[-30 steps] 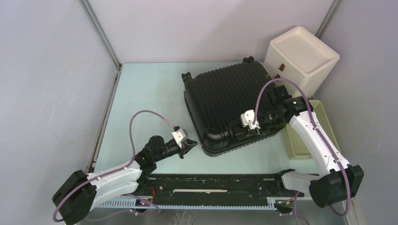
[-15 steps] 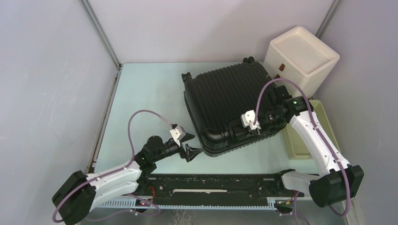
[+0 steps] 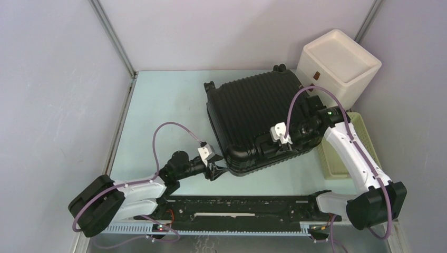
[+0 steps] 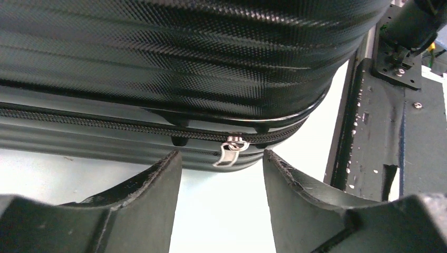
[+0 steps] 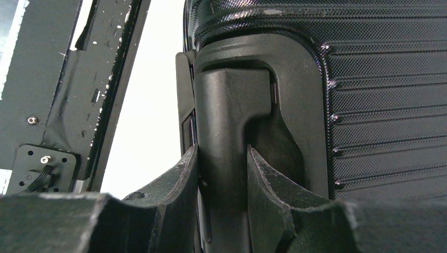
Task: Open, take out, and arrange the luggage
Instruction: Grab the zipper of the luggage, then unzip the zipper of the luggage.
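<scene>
The luggage [image 3: 258, 113], a black ribbed hard-shell suitcase, lies closed and flat on the table. My left gripper [image 3: 217, 169] is at its near left corner, open. In the left wrist view the silver zipper pull [image 4: 230, 153] hangs from the zipper track just beyond my left gripper [image 4: 221, 158], between the two fingertips and untouched. My right gripper [image 3: 275, 145] sits on the suitcase's near side. In the right wrist view my right gripper [image 5: 222, 155] is shut on the black moulded handle [image 5: 229, 105].
A white box [image 3: 340, 60] stands behind the suitcase at the back right. A pale yellow slatted basket [image 3: 350, 150] lies right of it, under my right arm. A black rail [image 3: 242, 205] runs along the near table edge. Walls close in left and back.
My left gripper has moved right up to the suitcase's near corner and gone from shut to open. The right gripper has kept its hold on the handle.
</scene>
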`<state>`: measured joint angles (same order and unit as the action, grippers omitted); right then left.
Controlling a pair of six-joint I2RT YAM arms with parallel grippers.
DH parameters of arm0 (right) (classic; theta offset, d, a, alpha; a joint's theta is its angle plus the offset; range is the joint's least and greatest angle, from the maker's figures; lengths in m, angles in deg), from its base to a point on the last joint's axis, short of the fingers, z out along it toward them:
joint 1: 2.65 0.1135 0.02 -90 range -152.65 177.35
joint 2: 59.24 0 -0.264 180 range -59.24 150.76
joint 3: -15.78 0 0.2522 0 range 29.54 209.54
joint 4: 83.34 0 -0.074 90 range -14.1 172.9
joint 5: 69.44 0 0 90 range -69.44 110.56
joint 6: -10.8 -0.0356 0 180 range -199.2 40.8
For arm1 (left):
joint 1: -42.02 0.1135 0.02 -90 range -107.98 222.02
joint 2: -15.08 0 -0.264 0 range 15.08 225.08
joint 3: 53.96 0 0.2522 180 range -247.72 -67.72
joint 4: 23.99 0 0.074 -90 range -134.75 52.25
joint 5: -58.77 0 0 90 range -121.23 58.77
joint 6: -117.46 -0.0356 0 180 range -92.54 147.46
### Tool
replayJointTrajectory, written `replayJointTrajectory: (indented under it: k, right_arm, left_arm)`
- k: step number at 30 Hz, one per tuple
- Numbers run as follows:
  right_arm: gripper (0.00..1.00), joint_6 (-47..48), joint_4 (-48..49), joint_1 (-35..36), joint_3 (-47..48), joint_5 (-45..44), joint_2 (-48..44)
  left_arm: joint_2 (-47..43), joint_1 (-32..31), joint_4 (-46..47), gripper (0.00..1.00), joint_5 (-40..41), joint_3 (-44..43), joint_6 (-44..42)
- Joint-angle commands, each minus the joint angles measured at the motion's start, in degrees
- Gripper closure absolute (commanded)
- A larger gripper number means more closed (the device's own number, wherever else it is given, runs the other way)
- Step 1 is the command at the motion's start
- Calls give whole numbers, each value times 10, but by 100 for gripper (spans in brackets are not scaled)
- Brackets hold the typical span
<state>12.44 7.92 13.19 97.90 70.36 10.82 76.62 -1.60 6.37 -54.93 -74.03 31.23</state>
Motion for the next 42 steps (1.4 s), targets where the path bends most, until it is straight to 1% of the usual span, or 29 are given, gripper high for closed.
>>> replayJointTrajectory:
  k: [1,2,6,7,13,15,17,19,21,24,29,35,42]
  right_arm:
    - [100,-10,-56,6,27,46,6]
    - [100,-11,-52,6,22,39,6]
    - [100,-24,-33,7,2,22,7]
    - [100,-26,-32,7,1,18,8]
    - [100,-34,-30,7,1,17,9]
    - [100,-38,-29,5,2,18,5]
    - [100,-40,-29,2,1,21,1]
    - [100,-40,-29,-3,2,24,-2]
    - [100,-39,-32,-7,1,28,-3]
    - [100,-36,-35,-7,1,33,0]
    - [100,-36,-38,-6,1,31,6]
    - [100,-35,-52,-10,2,22,2]
    - [100,-24,-70,-21,0,19,-7]
  left_arm:
    - [6,-7,49,40,22,5,-34]
    - [9,-7,52,44,26,4,-33]
    - [21,-10,70,48,32,4,-16]
    - [22,-12,74,51,32,5,-13]
    - [40,-16,98,80,44,9,7]
    - [42,-16,98,86,60,11,15]
    - [36,-16,96,94,83,17,25]
    - [25,-17,94,99,105,24,36]
    - [12,-18,94,100,115,33,45]
    - [-8,-19,94,100,103,41,42]
    - [-29,-19,64,100,102,39,34]
    - [-57,-20,-35,100,188,23,58]
    - [-117,-19,-137,100,324,3,106]
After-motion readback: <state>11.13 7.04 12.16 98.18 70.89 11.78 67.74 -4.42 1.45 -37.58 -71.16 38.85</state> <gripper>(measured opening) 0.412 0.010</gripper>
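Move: The metal pull of the zipper hangs just beyond the left fingertips, about 2 cm to the right and 1 cm ahead, nearly level with the hand. The suitcase's near rounded corner is some 6 cm to the right and 3 cm back; the suitcase handle lies about 18 cm to the right, 6 cm ahead and 10 cm higher. From the right hand, which already grips that handle, the zipper pull is about 16 cm to the left, 5 cm back and 10 cm lower. Ease the half-open left gripper a touch to the right, then close it fully, pinching the zipper's metal pull between the fingertips. Keeping the pull, draw the hand about 3 cm to the left and somewhat forward, away from the suitcase's near corner, turning it some 15 degrees counter-clockwise. Hold the suitcase handle steady with the right hand. ##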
